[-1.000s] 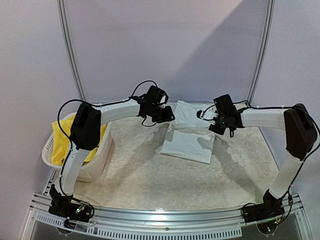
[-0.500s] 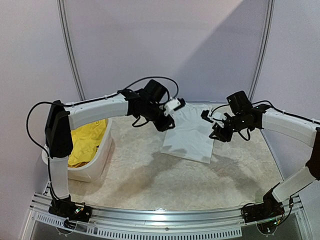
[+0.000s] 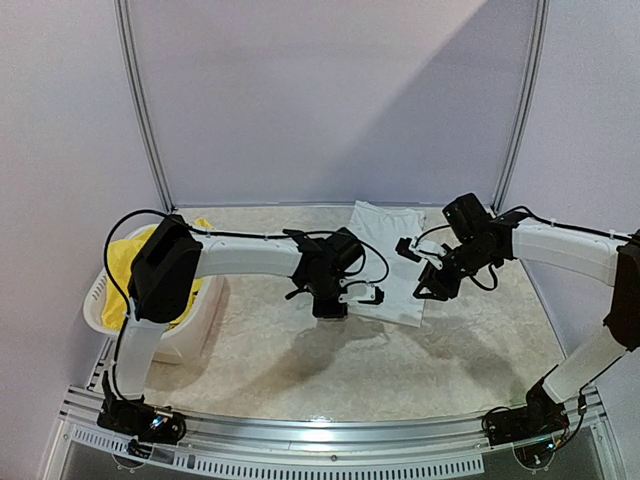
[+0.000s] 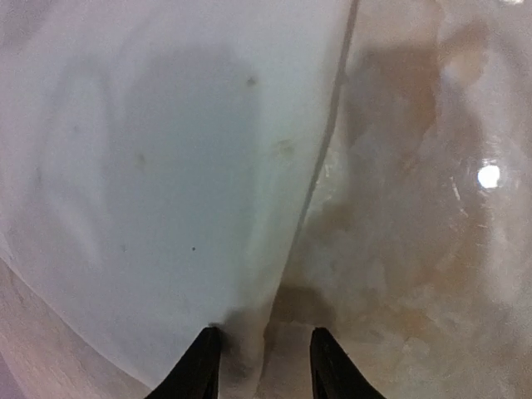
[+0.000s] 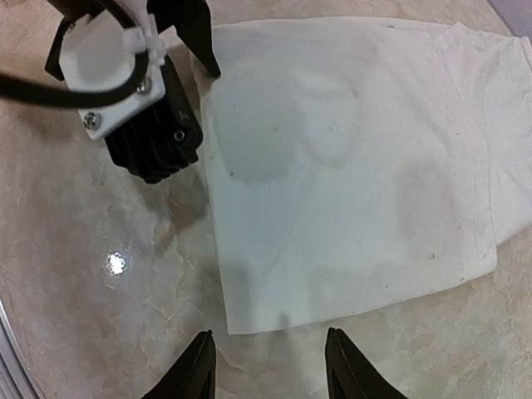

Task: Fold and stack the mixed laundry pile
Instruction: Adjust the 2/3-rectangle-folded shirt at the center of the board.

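A folded white T-shirt [image 3: 388, 255] lies flat on the table toward the back middle. My left gripper [image 3: 345, 300] is low at its near left corner. In the left wrist view that gripper [image 4: 262, 357] is open and straddles the T-shirt's [image 4: 166, 166] near edge, one finger over cloth and one over table. My right gripper [image 3: 425, 288] hovers at the near right corner. Seen from the right wrist, it [image 5: 268, 362] is open and empty just short of the T-shirt's [image 5: 349, 191] corner, facing the left gripper [image 5: 199, 50]. Yellow cloth [image 3: 125, 262] fills the basket.
A white slotted basket [image 3: 100, 300] stands at the left edge of the table, behind the left arm's elbow. The tabletop [image 3: 300, 370] is pale and marbled. A curved metal frame [image 3: 140, 100] and a plain wall close off the back.
My left gripper has swung from the shirt's far left side down to its near left corner. The right gripper has moved toward the near right corner. The shirt now lies flat.
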Controlling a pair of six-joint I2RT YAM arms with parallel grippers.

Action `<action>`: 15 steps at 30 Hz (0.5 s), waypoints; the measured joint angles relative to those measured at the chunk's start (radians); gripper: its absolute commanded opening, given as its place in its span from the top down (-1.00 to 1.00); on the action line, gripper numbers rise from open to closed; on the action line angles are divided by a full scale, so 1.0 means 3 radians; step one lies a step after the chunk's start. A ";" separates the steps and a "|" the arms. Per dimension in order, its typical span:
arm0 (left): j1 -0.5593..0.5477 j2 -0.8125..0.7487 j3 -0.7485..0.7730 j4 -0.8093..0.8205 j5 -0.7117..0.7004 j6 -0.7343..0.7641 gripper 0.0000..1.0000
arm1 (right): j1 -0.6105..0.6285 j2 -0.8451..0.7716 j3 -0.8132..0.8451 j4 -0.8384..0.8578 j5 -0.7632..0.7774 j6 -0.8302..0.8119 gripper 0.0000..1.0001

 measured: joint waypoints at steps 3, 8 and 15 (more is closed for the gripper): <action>-0.0060 0.0066 0.0011 0.0072 -0.0223 0.0126 0.53 | 0.0000 -0.0036 -0.0031 -0.0020 0.0001 0.0017 0.09; -0.0093 0.0066 -0.0050 0.0234 -0.0542 0.0299 1.00 | 0.0000 -0.0131 -0.0106 -0.0043 0.0005 0.0017 0.09; -0.0191 0.0008 -0.0086 0.0114 -0.0623 -0.0005 1.00 | 0.0000 -0.0240 -0.0125 -0.0083 0.0067 -0.0050 0.09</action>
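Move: The folded shirt's near-left corner lies practically under the left fingers, about 1 cm ahead and 1 cm below them. The shirt's middle is some 16 cm ahead and 11 cm right of that hand, its near-right corner about 19 cm right and 2 cm back. From the right hand, the near-left corner lies roughly 23 cm to the left, level fore and aft, about 10 cm below; the near-right corner is some 4 cm left, 2 cm back and equally low. The shirt's near-left corner, open to the left fingers at first, gets pinched: the left hand noses forward barely 2 cm over the cloth, dipping slightly as its fingertips swing forward about 10 degrees, shuts fully on the corner, then draws back almost as far. The right hand, empty and half open, eases about 1.5 cm back and to its right, rising slightly. ##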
